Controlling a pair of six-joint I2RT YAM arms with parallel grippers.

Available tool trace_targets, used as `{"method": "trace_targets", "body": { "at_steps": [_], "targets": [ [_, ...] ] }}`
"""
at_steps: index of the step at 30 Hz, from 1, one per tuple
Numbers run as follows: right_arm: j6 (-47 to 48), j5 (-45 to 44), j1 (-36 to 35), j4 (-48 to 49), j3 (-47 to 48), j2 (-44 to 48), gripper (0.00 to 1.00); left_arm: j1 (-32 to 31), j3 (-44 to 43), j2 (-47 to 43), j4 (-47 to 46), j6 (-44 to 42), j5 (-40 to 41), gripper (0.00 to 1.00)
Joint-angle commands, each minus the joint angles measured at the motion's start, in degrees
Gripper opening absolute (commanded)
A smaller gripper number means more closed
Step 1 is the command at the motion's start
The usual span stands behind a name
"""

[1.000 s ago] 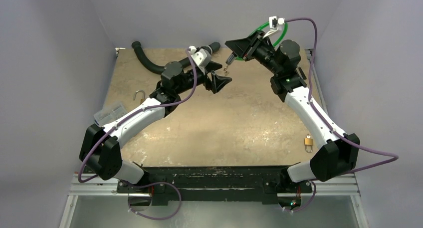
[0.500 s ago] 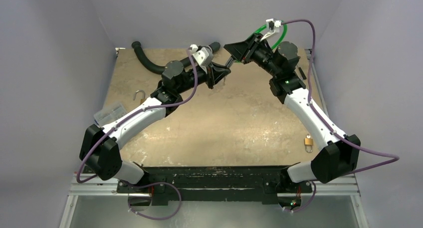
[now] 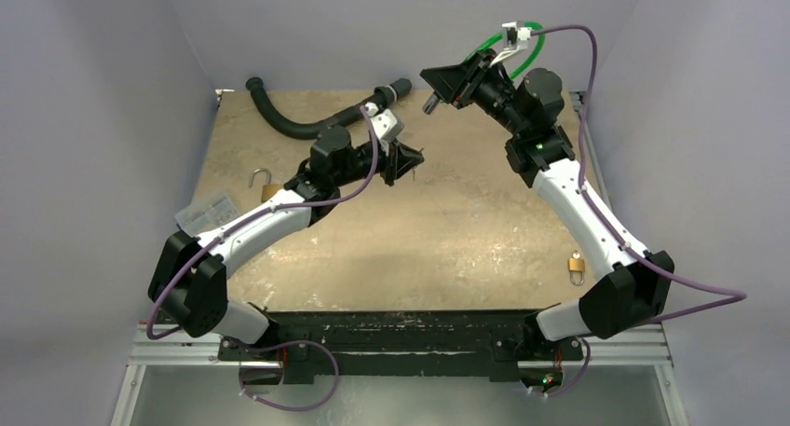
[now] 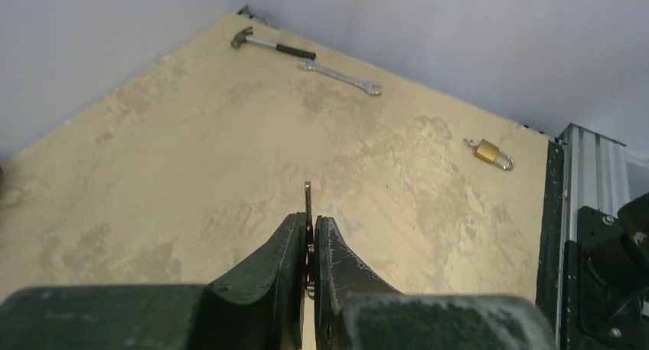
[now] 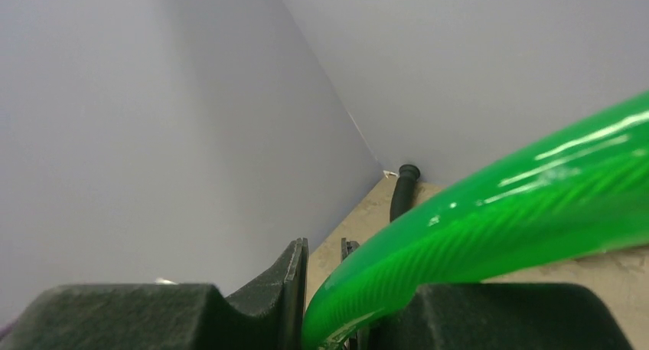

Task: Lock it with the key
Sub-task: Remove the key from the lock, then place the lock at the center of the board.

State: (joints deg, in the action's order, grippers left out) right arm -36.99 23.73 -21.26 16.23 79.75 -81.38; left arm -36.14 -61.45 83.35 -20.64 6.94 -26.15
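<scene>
My left gripper (image 3: pixel 408 161) (image 4: pixel 310 218) is shut on the key (image 4: pixel 308 195), a thin silver blade that sticks out past the fingertips, above the middle of the table. A small brass padlock lies far off by the table's right edge. Raised at the back, my right gripper (image 3: pixel 434 101) (image 5: pixel 325 246) has its jaws narrowly apart on the green cable loop (image 3: pixel 497 46) (image 5: pixel 490 227), which runs down between the fingers. The lock, a small grey cylinder, shows at its tip in the top view.
A second brass padlock (image 3: pixel 264 187) with an open shackle lies by my left forearm. A black hose (image 3: pixel 289 123) (image 5: pixel 402 189) curves along the back edge. A hammer (image 4: pixel 272 45) and a wrench (image 4: pixel 340 76) lie near the wall. A clear plastic piece (image 3: pixel 205 212) sits at the left edge.
My left gripper shut on the key at the right gripper's tip, then moved down with it. The right gripper rose slightly.
</scene>
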Motion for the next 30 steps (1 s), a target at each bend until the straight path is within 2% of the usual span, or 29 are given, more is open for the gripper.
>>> {"method": "trace_targets", "body": {
  "at_steps": [1, 4, 7, 13, 17, 20, 25, 30],
  "targets": [
    [4.7, 1.6, 0.3, 4.0, 4.7, -0.7, 0.00, 0.1, 2.3, -3.0, 0.6, 1.5, 0.2, 0.00],
    [10.7, 3.4, 0.3, -1.7, 6.0, -3.4, 0.00, 1.3, 3.6, -5.4, 0.5, 3.3, 1.3, 0.00],
    [18.3, 7.3, 0.1, -12.5, 10.1, -7.8, 0.00, 4.9, 4.4, -7.1, 1.5, 7.0, 2.2, 0.00],
    [37.8, 11.6, -0.4, -36.1, 22.7, -19.3, 0.00, 12.6, 5.5, -10.3, 5.2, 9.3, 3.2, 0.00],
    [50.3, 10.3, -0.4, -48.6, 32.3, -28.1, 0.00, 16.6, 5.4, -11.4, 6.9, 9.1, 2.5, 0.00],
    [57.2, 5.1, -0.2, -52.0, 35.4, -33.2, 0.00, 17.3, 5.4, -12.1, 7.9, 8.0, 2.4, 0.00],
    [62.1, 2.2, 0.9, -53.5, 38.7, -40.1, 0.00, 17.3, 5.8, -12.2, 7.8, 7.9, 1.9, 0.00],
    [67.0, -1.6, 1.9, -54.9, 37.9, -44.7, 0.00, 17.3, 5.8, -11.5, 7.1, 7.5, 2.2, 0.00]
  ]
}}
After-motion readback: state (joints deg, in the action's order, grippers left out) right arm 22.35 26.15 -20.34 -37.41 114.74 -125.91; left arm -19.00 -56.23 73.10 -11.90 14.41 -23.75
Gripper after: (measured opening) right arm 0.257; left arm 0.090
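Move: The lock just freed sits in the right fingers, above the left hand: about 8 cm ahead of it and 14 up. The left hand, already holding the key, makes for clear space some 13 cm left and 4 ahead; the open padlock lies 33 left, 9 ahead, 28 below. For the right hand, bare table waits about 11 cm ahead, level sideways, 43 below; the black hose's near end is 35 ahead and 7 left, at table height. The lock with its green cable, still gripped by the right fingers, is swung down towards the bare mid-table by about 32 cm and forward some 11, speeding up after a slow start while the wrist tips the fingers from pointing forward-left to steeply down. The key stays pinched in the left hand, which dips briefly, comes back up and moves left and a little forward, away from the lock, turning some 20 degrees counter-clockwise before it stops. ##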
